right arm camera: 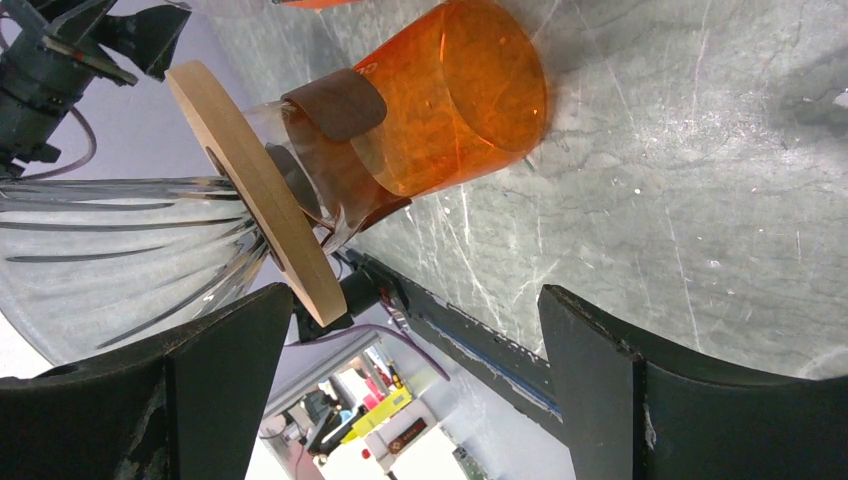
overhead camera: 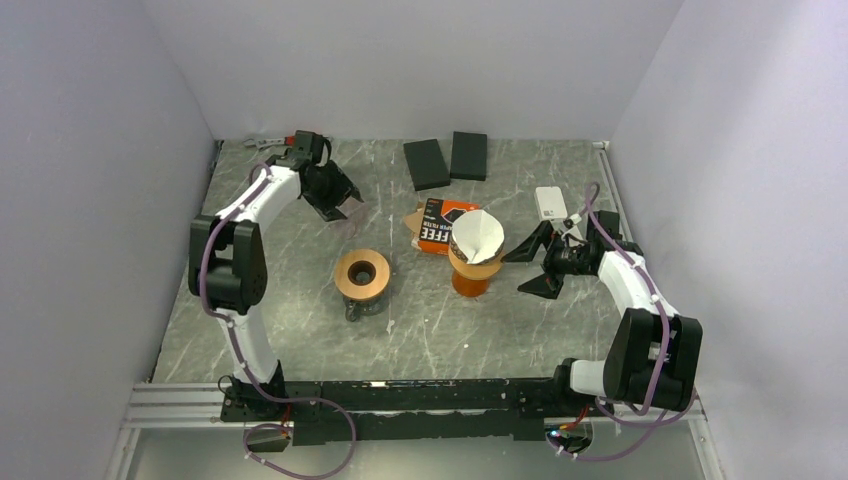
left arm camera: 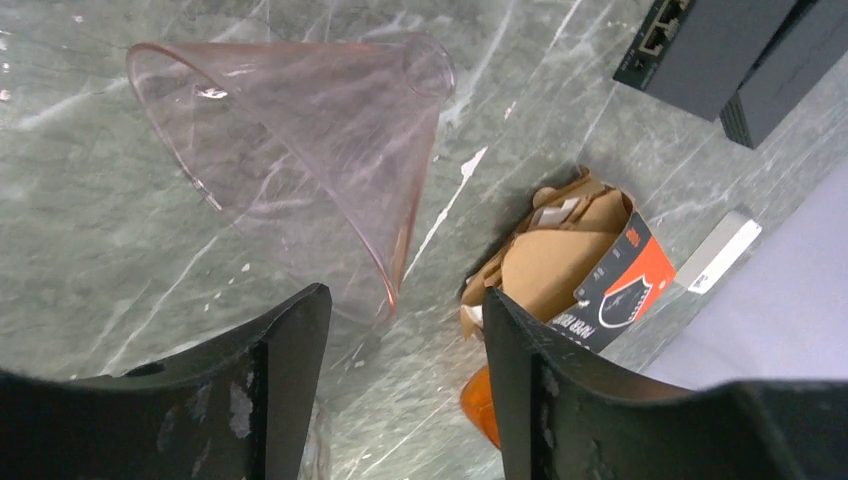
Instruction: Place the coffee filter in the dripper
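Observation:
A white paper coffee filter [overhead camera: 477, 235] stands as a cone in the ribbed glass dripper [right arm camera: 100, 250]. The dripper rests by its wooden collar [right arm camera: 250, 190] on an orange glass [overhead camera: 470, 280] at mid table. To the right of that glass my right gripper [overhead camera: 513, 275] is open and holds nothing; the glass lies beyond its fingertips [right arm camera: 415, 292]. At the far left my left gripper [overhead camera: 345, 212] hovers over a clear pinkish cone [left arm camera: 300, 140] lying on its side. Its jaws [left arm camera: 402, 295] are apart, and the cone's rim lies just past the tips, untouched.
A wooden ring with a dark hole [overhead camera: 362, 275] sits on a glass base left of centre. An open filter box [overhead camera: 440, 225] lies behind the orange glass. Two black boxes [overhead camera: 447, 160] and a white device [overhead camera: 550, 203] are at the back. Walls close three sides.

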Robot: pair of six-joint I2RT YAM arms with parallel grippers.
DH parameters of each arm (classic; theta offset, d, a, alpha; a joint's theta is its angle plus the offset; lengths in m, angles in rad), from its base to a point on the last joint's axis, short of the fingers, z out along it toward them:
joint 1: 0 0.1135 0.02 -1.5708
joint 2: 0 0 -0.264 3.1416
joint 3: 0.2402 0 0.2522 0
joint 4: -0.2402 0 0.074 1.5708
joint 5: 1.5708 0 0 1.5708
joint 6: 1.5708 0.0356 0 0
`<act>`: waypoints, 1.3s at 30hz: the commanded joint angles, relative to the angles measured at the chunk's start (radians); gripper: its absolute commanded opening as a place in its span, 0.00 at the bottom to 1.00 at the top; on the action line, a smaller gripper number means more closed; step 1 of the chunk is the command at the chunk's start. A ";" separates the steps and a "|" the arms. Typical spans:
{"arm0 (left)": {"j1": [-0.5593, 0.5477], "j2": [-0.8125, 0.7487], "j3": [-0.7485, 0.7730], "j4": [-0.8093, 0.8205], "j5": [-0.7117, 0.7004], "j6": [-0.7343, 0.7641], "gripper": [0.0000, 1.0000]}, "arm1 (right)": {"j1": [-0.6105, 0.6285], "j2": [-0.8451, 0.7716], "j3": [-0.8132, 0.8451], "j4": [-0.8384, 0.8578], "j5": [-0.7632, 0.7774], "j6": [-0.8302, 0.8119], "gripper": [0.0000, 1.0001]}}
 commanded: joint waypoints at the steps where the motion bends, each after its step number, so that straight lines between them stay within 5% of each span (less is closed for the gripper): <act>1: 0.003 0.031 0.012 0.065 0.008 -0.113 0.60 | -0.012 0.009 0.029 0.004 -0.004 -0.025 1.00; 10: 0.003 0.076 -0.002 0.089 -0.009 -0.120 0.39 | -0.032 0.025 0.047 -0.009 -0.010 -0.042 1.00; 20: 0.012 0.044 0.029 0.052 -0.027 -0.048 0.01 | -0.042 0.026 0.052 -0.009 -0.015 -0.043 1.00; 39: 0.014 -0.330 0.020 -0.016 0.037 0.292 0.00 | -0.043 0.011 0.083 -0.032 -0.014 -0.052 1.00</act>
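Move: The pink cone lies on its side just under my left hand, its middle about 3 cm to the left, 1 cm back and 5 cm below; the right edge of its rim is nearest my open fingers. The coffee filter box lies some 18 cm right and 2 cm back, the black boxes 15 cm right and 11 cm ahead, the wood-ringed server 16 cm back and 3 cm right. From my right hand the cone is roughly 35 cm left and 12 cm ahead. I ease my left hand down about 2.5 cm and slightly forward onto the pink cone and shut the half-open fingers, pinching the right side of its rim between the tips. Keeping that pinch, I lift, slowly then fast, some 8 cm up, drawing back and a little left while the fingertips tilt up by about 10 degrees. ##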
